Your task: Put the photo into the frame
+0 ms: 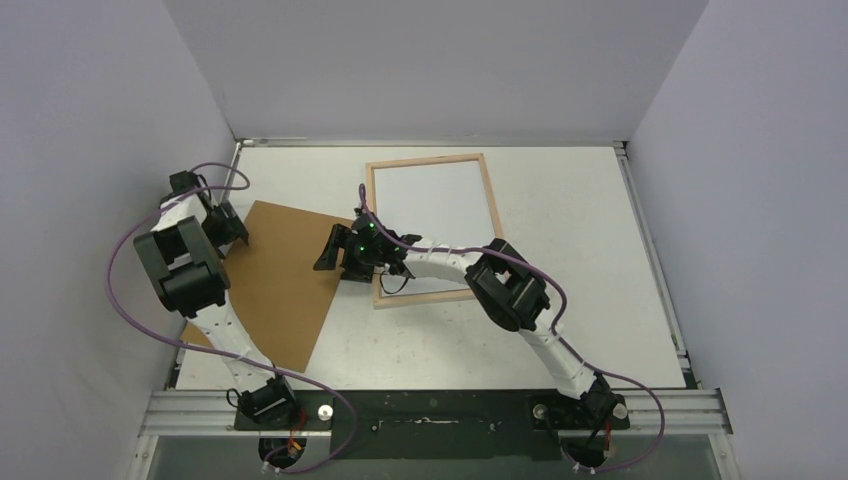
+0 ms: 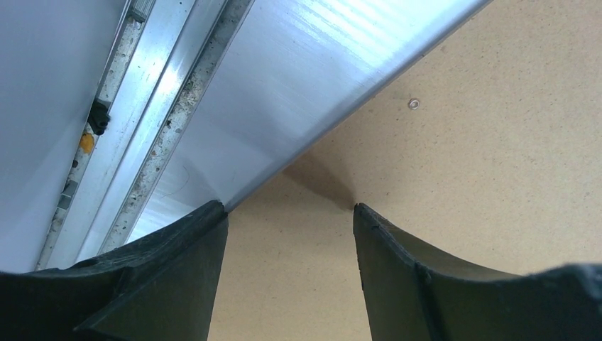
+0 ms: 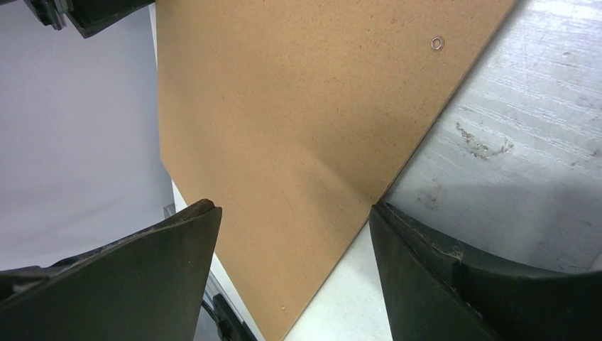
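Observation:
The frame (image 1: pixel 430 160) lies back side up at the middle rear of the table, its pale wood rim around a white rectangle. The photo's printed face shows in no view. A plain brown backing board (image 1: pixel 285 275) lies left of the frame. My left gripper (image 1: pixel 232 228) (image 2: pixel 287 209) hovers open over the board's far left edge, nothing between its fingers. My right gripper (image 1: pixel 330 255) (image 3: pixel 291 206) is open at the board's right corner beside the frame's left rail. Its jaws straddle the board's (image 3: pixel 284 142) edge, one fingertip (image 3: pixel 383 213) at that edge.
An aluminium rail (image 2: pixel 152 92) and the grey side wall (image 1: pixel 110 120) border the table close to the left gripper. A small metal ring (image 3: pixel 436 43) (image 2: pixel 414 104) sits in the board. The right arm (image 1: pixel 510 290) crosses the frame's lower rail.

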Robot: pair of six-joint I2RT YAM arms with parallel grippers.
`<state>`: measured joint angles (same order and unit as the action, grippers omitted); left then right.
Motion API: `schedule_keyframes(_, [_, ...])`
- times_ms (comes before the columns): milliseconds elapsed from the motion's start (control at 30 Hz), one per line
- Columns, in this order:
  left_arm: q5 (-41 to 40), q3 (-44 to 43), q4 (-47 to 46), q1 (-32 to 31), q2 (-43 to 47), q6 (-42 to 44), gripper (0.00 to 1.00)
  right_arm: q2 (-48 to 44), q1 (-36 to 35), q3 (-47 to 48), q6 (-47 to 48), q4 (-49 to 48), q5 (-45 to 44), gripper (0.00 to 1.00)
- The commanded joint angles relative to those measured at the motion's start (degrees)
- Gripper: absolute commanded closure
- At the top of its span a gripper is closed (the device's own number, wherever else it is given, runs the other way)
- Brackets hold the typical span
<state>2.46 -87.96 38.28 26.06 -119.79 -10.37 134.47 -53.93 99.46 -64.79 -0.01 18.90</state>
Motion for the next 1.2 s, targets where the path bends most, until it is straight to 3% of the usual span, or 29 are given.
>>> schedule_keyframes(0, [10.31, 4.49, 8.44, -1.19, -1.78, -5.21, 0.38, -6.2, -1.0, 0.08, 0.64, -12.04, -0.28, 0.23])
schedule_keyframes(567, [10.91, 6.27, 8.28, -2.23, 0.94, -6.32, 0.39, -11.62, -0.69, -5.17, 1.37, -13.2, -1.93, 0.23])
schedule_keyframes(900, [12.6, 8.08, 6.72, -10.65, 0.94, -9.04, 0.39, -15.28, 0.98, -7.8, 3.08, -11.58, -4.42, 0.23])
schedule_keyframes(1167, [14.07, 7.41, 6.22, -15.48, 0.92, -11.26, 0.39, -20.63, 3.62, -15.6, 2.01, -12.51, -6.02, 0.23])
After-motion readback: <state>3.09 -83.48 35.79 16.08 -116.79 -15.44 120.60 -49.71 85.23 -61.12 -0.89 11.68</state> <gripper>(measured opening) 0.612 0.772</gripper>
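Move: The backing board lies between the two open grippers, one at each long edge. Its middle is about 7 cm right and 8 cm back of the left hand, and 13 cm left and 3 cm back of the right hand. It is bound for the wooden frame, whose middle is some 42 cm right and 3 cm ahead of the left hand, and roughly 22 cm right and 7 cm ahead of the right hand, a little below both. Both grippers keep their touch on the board's opposite long edges, fingers staying open. The right hand first rises about 3 cm at its edge while the left stays low; then both speed up to the right, 6–7 cm in all, easing 2–3 cm forward near the end and turning slightly clockwise, carrying the board towards the frame. ##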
